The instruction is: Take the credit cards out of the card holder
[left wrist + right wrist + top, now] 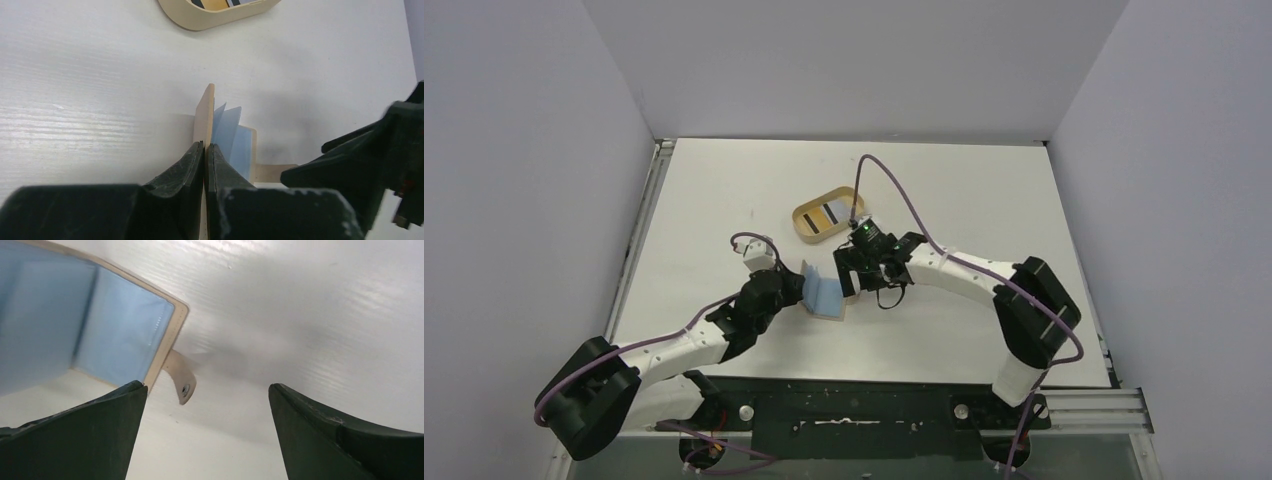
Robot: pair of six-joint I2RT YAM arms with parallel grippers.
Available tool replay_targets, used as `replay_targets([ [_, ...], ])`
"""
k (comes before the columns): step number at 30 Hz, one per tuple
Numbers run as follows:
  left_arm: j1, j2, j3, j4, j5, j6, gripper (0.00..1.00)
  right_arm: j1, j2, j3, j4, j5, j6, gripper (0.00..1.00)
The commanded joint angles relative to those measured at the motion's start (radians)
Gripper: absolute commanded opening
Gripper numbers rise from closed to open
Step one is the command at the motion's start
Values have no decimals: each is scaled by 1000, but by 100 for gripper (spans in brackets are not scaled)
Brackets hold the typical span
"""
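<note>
The card holder stands open on the table, tan outside and light blue inside. My left gripper is shut on its left tan flap and keeps that flap upright, with blue sleeves fanned beside it. My right gripper is open just above the table at the holder's right edge. The snap tab lies between its fingers, and the left fingertip is over the holder's corner. A credit card with a black stripe lies in the oval tray. Whether cards remain in the sleeves I cannot tell.
The oval tan wooden tray sits just behind the right gripper, and its rim shows at the top of the left wrist view. The right arm's purple cable loops over the tray. White walls enclose the table on three sides.
</note>
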Motion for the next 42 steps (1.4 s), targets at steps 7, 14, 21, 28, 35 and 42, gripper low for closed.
replay_targets([
  [7, 3, 2, 22, 85, -4, 12, 0, -2, 5, 150, 82, 5, 4, 99],
  [14, 3, -4, 19, 84, -3, 12, 0, 1, 94, 222, 131, -64, 25, 98],
  [21, 3, 7, 15, 94, 0, 8, 0, 10, 117, 272, 127, -77, 21, 98],
  [28, 2, 12, 16, 102, 1, 8, 0, 24, 149, 306, 120, -84, 17, 98],
  [35, 2, 6, 9, 102, -1, 7, 0, 32, 204, 331, 125, -100, 18, 98],
  [42, 2, 0, 1, 105, -2, 7, 0, 38, 227, 333, 122, -97, 12, 98],
])
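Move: About 9 cm to the right hand's left and 3 cm back, at roughly its own height, stand the card holder's raised blue leaves. The flat right page lies some 4 cm left, 5 back and 3 down, the strap 5 cm back and 1 to the left, the card tray 17 cm ahead and 4 left. From the left hand, which already pinches the raised cover, the leaves are about 2 cm right, 1 ahead and 3 down. Hopping up about 5 cm off the strap side, the wide-open right hand arcs left and forward over the card holder, dips, rises again and sinks at the far end of the raised leaves, some 9 cm left and 5 forward overall. It tilts about 10 degrees, left side up, and brings its near fingertip against the blue leaves beside the cover, while the left hand keeps the cover pinched upright. ##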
